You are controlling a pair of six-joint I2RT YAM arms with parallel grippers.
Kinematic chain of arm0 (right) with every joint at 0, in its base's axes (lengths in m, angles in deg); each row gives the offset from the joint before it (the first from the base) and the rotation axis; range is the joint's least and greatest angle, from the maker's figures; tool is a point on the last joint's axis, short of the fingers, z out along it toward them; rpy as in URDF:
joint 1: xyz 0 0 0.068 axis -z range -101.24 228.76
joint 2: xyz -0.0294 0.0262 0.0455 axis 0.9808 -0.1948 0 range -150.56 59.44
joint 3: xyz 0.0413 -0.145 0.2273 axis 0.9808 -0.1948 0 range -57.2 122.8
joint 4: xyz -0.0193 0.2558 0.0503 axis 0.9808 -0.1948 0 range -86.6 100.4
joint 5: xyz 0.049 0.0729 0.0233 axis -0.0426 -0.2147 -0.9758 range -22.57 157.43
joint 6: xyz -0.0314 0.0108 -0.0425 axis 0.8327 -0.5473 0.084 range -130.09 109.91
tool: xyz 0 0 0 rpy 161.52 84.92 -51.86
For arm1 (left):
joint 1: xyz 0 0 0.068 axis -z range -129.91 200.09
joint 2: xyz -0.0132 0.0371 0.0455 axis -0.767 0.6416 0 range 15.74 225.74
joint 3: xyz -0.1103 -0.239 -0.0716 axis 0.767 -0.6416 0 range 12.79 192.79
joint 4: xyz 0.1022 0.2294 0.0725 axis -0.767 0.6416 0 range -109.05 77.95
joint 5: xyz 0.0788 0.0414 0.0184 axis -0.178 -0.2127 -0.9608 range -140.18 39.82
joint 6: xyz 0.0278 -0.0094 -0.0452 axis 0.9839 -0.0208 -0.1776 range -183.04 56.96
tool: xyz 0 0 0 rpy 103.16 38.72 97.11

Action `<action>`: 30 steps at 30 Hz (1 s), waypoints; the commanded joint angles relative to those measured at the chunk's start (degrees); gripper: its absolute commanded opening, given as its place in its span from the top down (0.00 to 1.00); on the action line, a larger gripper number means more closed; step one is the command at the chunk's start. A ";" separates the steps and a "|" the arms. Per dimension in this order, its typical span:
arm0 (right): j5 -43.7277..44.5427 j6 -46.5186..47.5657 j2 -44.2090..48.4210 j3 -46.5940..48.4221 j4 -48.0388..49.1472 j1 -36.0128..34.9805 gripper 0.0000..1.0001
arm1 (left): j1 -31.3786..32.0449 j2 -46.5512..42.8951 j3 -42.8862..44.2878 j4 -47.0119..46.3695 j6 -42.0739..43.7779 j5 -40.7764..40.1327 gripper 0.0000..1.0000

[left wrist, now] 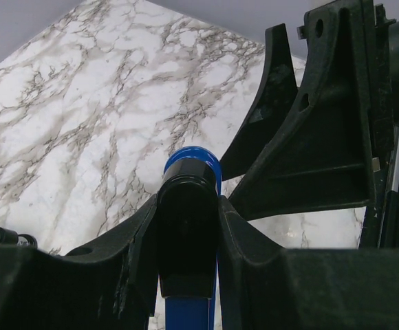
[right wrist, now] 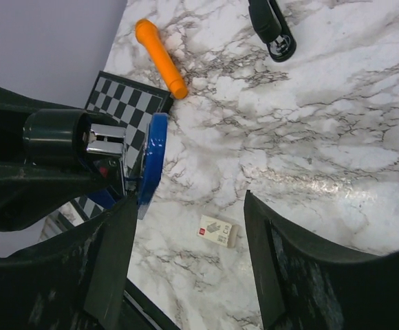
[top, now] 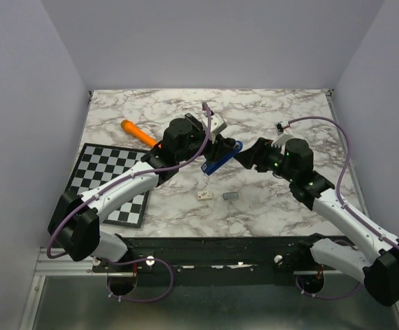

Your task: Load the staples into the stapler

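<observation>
The blue stapler [top: 221, 157] hangs above the middle of the table, and my left gripper [top: 210, 146] is shut on it. In the left wrist view its black and blue end [left wrist: 189, 206] sits tight between my fingers [left wrist: 139, 237]. My right gripper [top: 246, 155] is just right of the stapler, open with nothing between its jaws [right wrist: 189, 206]. Its left finger [right wrist: 113, 240] stands close to the stapler's blue edge [right wrist: 152, 161]. The staples [top: 230, 196], a small grey strip, lie on the marble below the stapler. They do not show in either wrist view.
A small whitish box [top: 204, 195] [right wrist: 218, 232] lies left of the staples. An orange marker [top: 137, 133] [right wrist: 159, 56] rests at the back left, beside a checkerboard mat [top: 106, 180]. A black cylindrical object [right wrist: 272, 27] lies farther back.
</observation>
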 commanded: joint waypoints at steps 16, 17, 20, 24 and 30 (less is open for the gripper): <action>2.68 -6.51 -1.88 -0.59 7.98 0.13 0.61 | 2.84 -4.31 0.79 -3.65 -0.23 1.83 1.00; 2.33 -6.59 -2.05 -0.85 8.43 0.13 0.62 | 3.02 -4.48 0.79 -3.56 -0.23 1.83 1.00; 0.31 -7.73 -2.58 -0.68 9.57 0.13 0.62 | 3.46 -5.01 0.44 -4.09 -0.14 1.92 1.00; -2.16 -10.54 -3.72 -0.94 11.68 0.13 0.62 | 3.90 -5.62 0.27 -5.40 -0.49 2.01 1.00; -0.76 -13.27 -1.97 -1.82 12.39 0.13 0.99 | 3.99 -9.39 -1.49 -7.16 -1.02 -0.10 1.00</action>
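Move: The stapler hangs in the left fingers. Its free blue end is about 4 cm ahead of the right fingertips, 3 cm left and 1 cm higher. From the left hand that end is some 4 cm right, 2 cm ahead and 2 cm lower. Roughly 19 cm below the right hand lie the staple box, 15 cm left and 5 cm back, and the grey box half, 5 cm left and 5 cm back. Rising about 3 cm and edging some 2 cm left, the right hand comes in on the stapler's blue end, its fingertips tipping up by about 10 to 15 degrees, and its open fingers close until they pinch that end. The left hand keeps its grip on the black part and brings the stapler back and up to meet it, some 3 cm in all. ##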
